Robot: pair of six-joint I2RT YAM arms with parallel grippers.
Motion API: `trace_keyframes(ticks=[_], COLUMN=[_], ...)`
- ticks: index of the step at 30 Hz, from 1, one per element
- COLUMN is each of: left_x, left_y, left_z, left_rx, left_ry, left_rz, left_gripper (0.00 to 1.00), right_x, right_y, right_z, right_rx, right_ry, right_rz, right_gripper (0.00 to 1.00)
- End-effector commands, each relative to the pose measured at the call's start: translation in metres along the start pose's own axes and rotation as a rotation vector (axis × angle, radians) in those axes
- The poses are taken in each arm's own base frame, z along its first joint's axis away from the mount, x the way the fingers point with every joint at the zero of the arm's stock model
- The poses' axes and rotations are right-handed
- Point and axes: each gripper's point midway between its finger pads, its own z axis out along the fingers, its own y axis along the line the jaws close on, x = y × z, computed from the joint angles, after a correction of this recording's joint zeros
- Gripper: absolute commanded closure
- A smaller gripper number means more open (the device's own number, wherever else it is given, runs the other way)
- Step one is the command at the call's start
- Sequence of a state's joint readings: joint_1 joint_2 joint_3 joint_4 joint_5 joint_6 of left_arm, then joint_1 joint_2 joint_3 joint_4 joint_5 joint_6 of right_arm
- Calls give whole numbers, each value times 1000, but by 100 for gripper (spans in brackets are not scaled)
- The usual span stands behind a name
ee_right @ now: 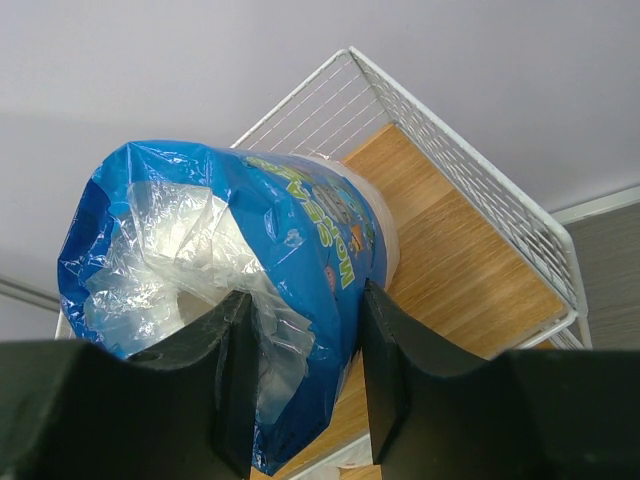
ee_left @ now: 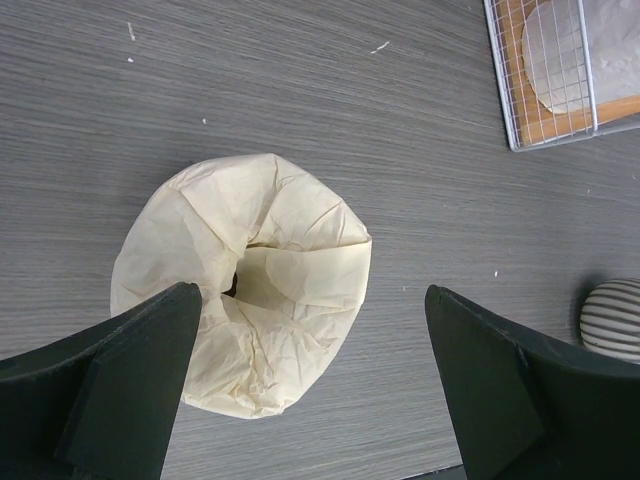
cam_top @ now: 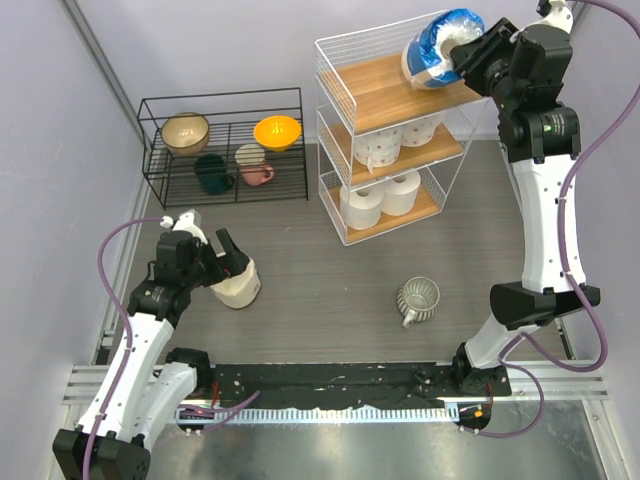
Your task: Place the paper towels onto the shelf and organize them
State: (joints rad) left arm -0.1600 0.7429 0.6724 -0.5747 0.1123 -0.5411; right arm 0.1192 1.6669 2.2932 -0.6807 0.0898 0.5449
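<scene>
My right gripper point(cam_top: 466, 58) is shut on the blue-and-white wrapped paper towel roll point(cam_top: 438, 45), pinching the plastic and the roll's end point(ee_right: 300, 215) between both fingers point(ee_right: 225, 350). The roll hangs tilted over the top wooden board point(ee_right: 460, 240) of the white wire shelf point(cam_top: 335, 60). Two white rolls point(cam_top: 378, 146) stand on the middle board and two more point(cam_top: 362, 206) on the bottom one. On the floor at the left stands the cream-beige roll point(cam_top: 237, 286). My left gripper point(ee_left: 312, 295) is open above it, its left finger point(ee_left: 150, 360) over the crumpled roll's point(ee_left: 260, 270) edge.
A low black wire rack point(cam_top: 225, 110) with bowls and cups stands at the back left. A grey ribbed cup point(cam_top: 418, 298) lies on the floor between the arms, also at the left wrist view's right edge point(ee_left: 612, 318). Walls close in on both sides.
</scene>
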Motion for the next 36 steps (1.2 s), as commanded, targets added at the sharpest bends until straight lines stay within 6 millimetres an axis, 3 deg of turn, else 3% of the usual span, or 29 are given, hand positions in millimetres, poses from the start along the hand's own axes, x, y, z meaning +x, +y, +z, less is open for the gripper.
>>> trace_keyframes(ticks=[1, 4, 5, 8, 12, 18, 22, 24, 27, 28, 29, 30, 31, 32, 34, 35, 36], left_x=[-6, -5, -5, -5, -5, -6, -6, -7, -6, -6, -7, -7, -8, -7, -8, -9, -10], left_y=[-5, -5, -5, -4, -4, -4, -4, -4, -4, -5, -5, -4, -4, -4, -3, -2, -2], left_z=[-1, -1, -1, -1, -1, -1, -1, -2, -2, -2, -2, -2, -3, -3, -3, -4, -5], left_rx=[17, 18, 18, 14, 13, 12, 13, 12, 10, 14, 14, 12, 12, 10, 4, 1, 0], left_ry=[-26, -22, -23, -22, -23, -24, -26, -28, -28, -29, -31, -31, -35, -33, -38, -43, -51], left_rz=[12, 13, 13, 12, 12, 12, 13, 13, 13, 14, 14, 14, 14, 14, 14, 14, 15], left_gripper=[0, 0, 0, 0, 0, 0, 0, 0, 0, 0, 0, 0, 0, 0, 0, 0, 0], right_x=[-43, -40, -39, -35, -36, -38, -41, -39, -22, 2, -3, 8, 31, 43, 82, 108, 133], right_y=[22, 23, 22, 19, 18, 21, 23, 38, 49, 44, 52, 53, 45, 60, 52, 71, 66], right_z=[-22, -20, -19, -14, -13, -16, -36, -54, -92, -93, -123, -130, -131, -153, -153, -168, -165], right_rx=[-84, -90, -90, -84, -83, -110, -141, -228, -337, -339, -384, -396, -381, -435, -384, -442, -402], right_ry=[-130, -119, -114, -107, -118, -132, -152, -143, -103, -48, -72, -50, -6, 19, 91, 159, 205], right_rz=[25, 23, 21, 20, 18, 11, 2, -6, 14, 24, 22, 26, 35, 50, 60, 60, 49], right_gripper=[79, 64, 51, 28, 22, 21, 21, 21, 19, 19, 18, 18, 18, 18, 18, 18, 18])
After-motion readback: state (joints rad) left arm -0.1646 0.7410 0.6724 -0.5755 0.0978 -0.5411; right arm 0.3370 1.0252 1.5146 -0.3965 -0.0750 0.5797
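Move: The blue-wrapped paper towel, still held tilted above the top shelf, has its middle about 6 cm to the right hand's left and 3 cm ahead, nearly level with it; its standing spot on the board is some 6 cm left, 5 cm ahead and 8 cm below. The nearer white roll on the middle shelf lies about 5 cm left, level fore-and-aft, and 19 cm below; the other one, 13 cm left and 3 cm back. From the left hand the blue towel is roughly 40 cm right, 26 cm ahead and 31 cm higher. The blue-wrapped paper towel is let go over its spot on the top shelf: the right fingers open from under half to about four-fifths as the hand lifts barely 1 cm and sinks again. Then the emptied hand pulls back quickly, about 15 cm towards the base and 6 cm left, away from the towel, swinging some 20 degrees counter-clockwise, fingers staying open. ##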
